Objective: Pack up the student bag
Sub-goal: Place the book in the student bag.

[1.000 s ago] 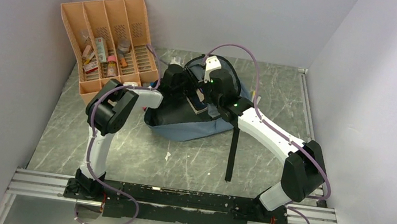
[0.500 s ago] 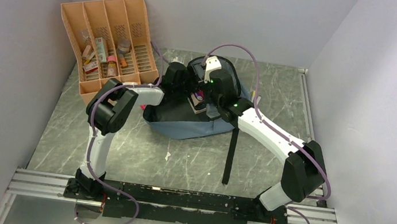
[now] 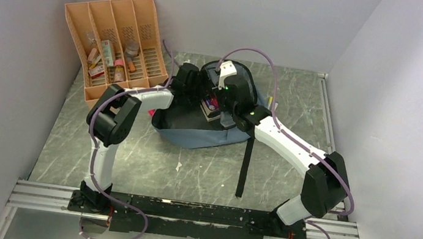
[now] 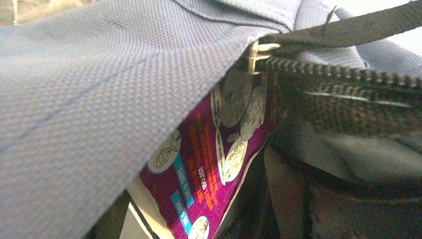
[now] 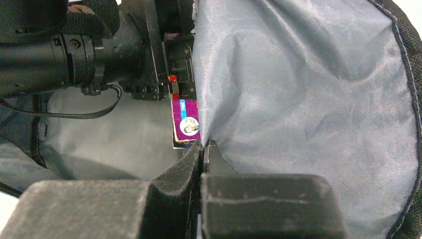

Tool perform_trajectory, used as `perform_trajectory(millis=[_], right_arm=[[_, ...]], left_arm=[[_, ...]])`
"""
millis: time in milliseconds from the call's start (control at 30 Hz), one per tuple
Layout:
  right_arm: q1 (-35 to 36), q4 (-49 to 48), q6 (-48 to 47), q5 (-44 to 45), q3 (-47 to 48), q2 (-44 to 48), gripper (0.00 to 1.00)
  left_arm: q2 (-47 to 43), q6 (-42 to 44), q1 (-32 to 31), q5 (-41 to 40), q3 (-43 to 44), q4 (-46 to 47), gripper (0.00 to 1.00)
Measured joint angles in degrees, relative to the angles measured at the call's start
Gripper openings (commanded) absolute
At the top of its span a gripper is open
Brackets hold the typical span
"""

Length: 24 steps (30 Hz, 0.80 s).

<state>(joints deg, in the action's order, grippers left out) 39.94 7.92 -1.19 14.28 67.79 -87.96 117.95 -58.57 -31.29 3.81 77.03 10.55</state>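
Note:
The grey-blue student bag (image 3: 201,135) lies open mid-table. My right gripper (image 5: 204,145) is shut on a fold of the bag's grey lining (image 5: 298,99) and holds the mouth open; it shows in the top view (image 3: 221,110) over the bag. My left gripper (image 5: 172,89) reaches into the opening from the left and is shut on the top of a purple printed box (image 5: 185,119), which hangs inside the bag. In the left wrist view the purple box (image 4: 219,149) sits under the bag's fabric (image 4: 99,99) and zipper (image 4: 338,74); its own fingers are hidden.
An orange slotted rack (image 3: 147,24) with several small items stands at the back left. A black strap (image 3: 245,167) trails from the bag toward the near edge. A small white scrap (image 3: 179,166) lies in front of the bag. Walls close in on both sides.
My left gripper has moved farther back and deeper into the bag's mouth with the purple box. The right gripper has kept its hold on the lining and shifted slightly back.

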Motion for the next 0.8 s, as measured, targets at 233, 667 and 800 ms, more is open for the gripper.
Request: perform_trajectory(millis=[233,667,800], right_arm=[[0.0,0.1,0.0,0.0,-0.7,0.6,0.0],[0.4,0.0,0.0,0.1,-2.6,1.7,0.0],[0.4,-0.2,-0.1,0.3,-2.9,1.8,0.0]], left_arm=[[-2.5,2.4,0.0,-1.6,3.0,-9.9,0.97],[-16.7,6.0,0.0,-1.7,-5.2,-16.7,0.97],[-23.1,7.6,0.0,-1.6,-10.6,-19.0,0.97]])
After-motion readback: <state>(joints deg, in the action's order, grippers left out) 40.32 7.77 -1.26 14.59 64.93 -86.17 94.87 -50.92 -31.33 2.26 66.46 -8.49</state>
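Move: The purple book already lies in the bag, its middle about 2 cm back, 4 cm to the right and 3 cm below the open left gripper; the dark book peeks out beneath it, some 4 cm back, 4 cm right and 6 cm down. The flap grip is roughly 5 cm back, 9 cm right and 10 cm higher; the red-capped marker lies about 12 cm back, 16 cm left. From the right hand, the book is about 3 cm ahead, 5 cm left, 13 cm below. Draw the left gripper out from under the drooping bag fabric and away from the purple book, fingers kept wide open: ease it up and left first, then faster back towards the robot, some 8 cm back, 6 cm left and 5 cm up in all, rolling it slightly so its left side rises. Keep the right gripper shut on the raised flap, letting it drift only about 1 cm back and down. ##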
